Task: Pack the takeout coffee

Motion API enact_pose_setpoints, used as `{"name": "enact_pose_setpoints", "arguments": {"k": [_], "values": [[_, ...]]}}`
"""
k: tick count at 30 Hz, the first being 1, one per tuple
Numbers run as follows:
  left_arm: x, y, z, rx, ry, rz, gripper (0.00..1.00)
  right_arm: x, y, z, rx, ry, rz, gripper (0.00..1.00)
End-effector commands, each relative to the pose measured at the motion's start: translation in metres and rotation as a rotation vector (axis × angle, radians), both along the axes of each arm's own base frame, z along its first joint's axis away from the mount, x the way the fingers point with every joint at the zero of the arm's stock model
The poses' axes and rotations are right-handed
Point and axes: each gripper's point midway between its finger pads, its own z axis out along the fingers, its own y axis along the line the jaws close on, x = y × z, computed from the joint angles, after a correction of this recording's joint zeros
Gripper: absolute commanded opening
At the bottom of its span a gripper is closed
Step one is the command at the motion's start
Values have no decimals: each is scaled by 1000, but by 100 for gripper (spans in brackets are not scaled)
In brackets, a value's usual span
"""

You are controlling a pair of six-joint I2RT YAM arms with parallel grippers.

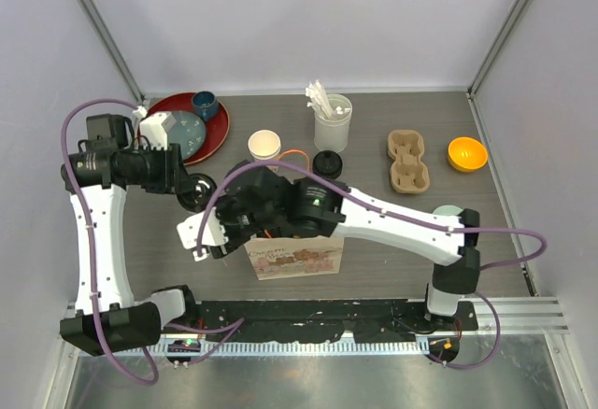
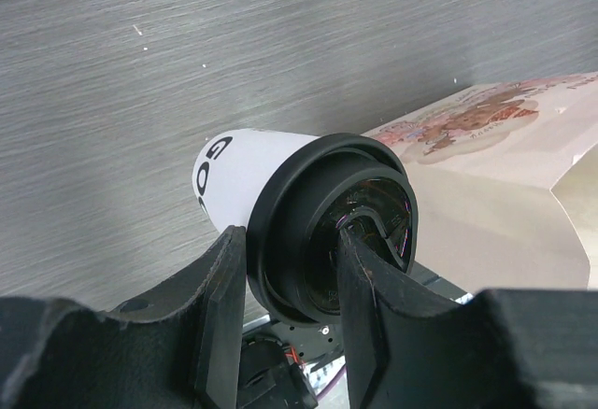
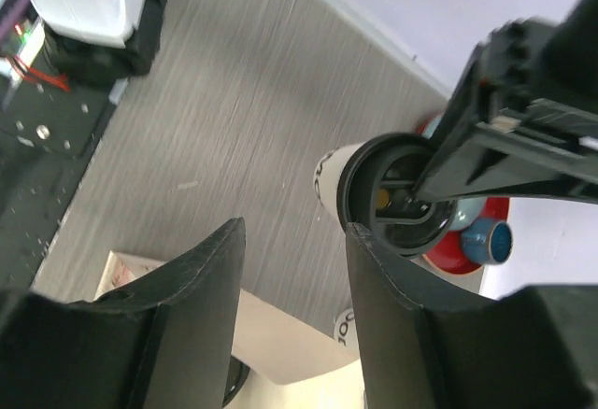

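Note:
My left gripper [image 2: 291,241] is shut on a takeout coffee cup [image 2: 245,172], white with a dark print and a black lid [image 2: 322,232]. One finger lies outside the lid's rim and the other in its top recess. The cup hangs tilted on its side above the table, left of a printed paper bag [image 1: 294,260]. From above, the left gripper [image 1: 190,190] is left of the bag's left end. My right gripper [image 3: 293,232] is open left of the bag, close to the held cup [image 3: 329,174]. A second cup [image 1: 264,144] stands open beside a loose black lid [image 1: 327,162].
A white cylinder of white sticks [image 1: 332,124] stands at the back. A tan pulp carrier [image 1: 408,160] and an orange bowl [image 1: 466,154] sit at the right. A red plate [image 1: 217,133] with a blue cup [image 1: 205,105] is at the back left.

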Motion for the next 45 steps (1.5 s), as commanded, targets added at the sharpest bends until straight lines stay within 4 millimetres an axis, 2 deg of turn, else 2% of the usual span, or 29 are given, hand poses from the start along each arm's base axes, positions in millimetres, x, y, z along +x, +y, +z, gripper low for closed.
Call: {"name": "enact_pose_setpoints", "arguments": {"k": [1, 3, 4, 5, 16, 23, 28, 36, 38, 45], "values": [[-12, -5, 15, 7, -39, -35, 0, 22, 2, 20, -6, -121, -49, 53], [-13, -7, 15, -5, -40, -43, 0, 25, 9, 15, -21, -126, -47, 53], [-13, -8, 16, -10, -41, -46, 0, 27, 14, 4, -49, -125, -49, 53], [-14, -10, 16, -18, -39, -52, 0, 30, 17, 1, -56, -129, -62, 52], [-16, -15, 23, -41, -50, -67, 0, 46, 36, -10, -67, -114, -69, 49], [-16, -16, 25, -49, -55, -69, 0, 55, 41, -22, -97, -103, -77, 46], [-17, -18, 25, -57, -54, -78, 0, 64, 43, -29, -108, -100, -103, 39], [-15, -20, 26, -74, -56, -84, 0, 73, 44, -38, -127, -99, -120, 38], [-15, -19, 26, -68, -56, -81, 0, 77, 44, -41, -137, -104, -125, 33], [-15, -17, 25, -56, -59, -82, 0, 81, 43, -42, -144, -126, -140, 29]]}}
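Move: The black lid of the coffee cup, held tilted in the left hand, lies about 9 cm ahead of the right hand, 5 cm to its left and 7 cm below. From the left hand, the same lid is between the fingers, its middle roughly 2 cm to the right and 1 cm lower. The paper bag stands about 18 cm right of the right hand, 1 cm farther out and 20 cm lower; the cup stack is some 28 cm ahead, 10 cm right and 28 cm below. The right fingers come onto the lid's near rim, one outside the edge and one over its top, narrowing from about half open to a third. To get there the right hand goes forward about 7 cm, down some 6 cm and a little left, dipping quickly first, then creeping, with a roughly 10-degree wrist tilt. The left hand keeps its hold on the cup almost in place. ##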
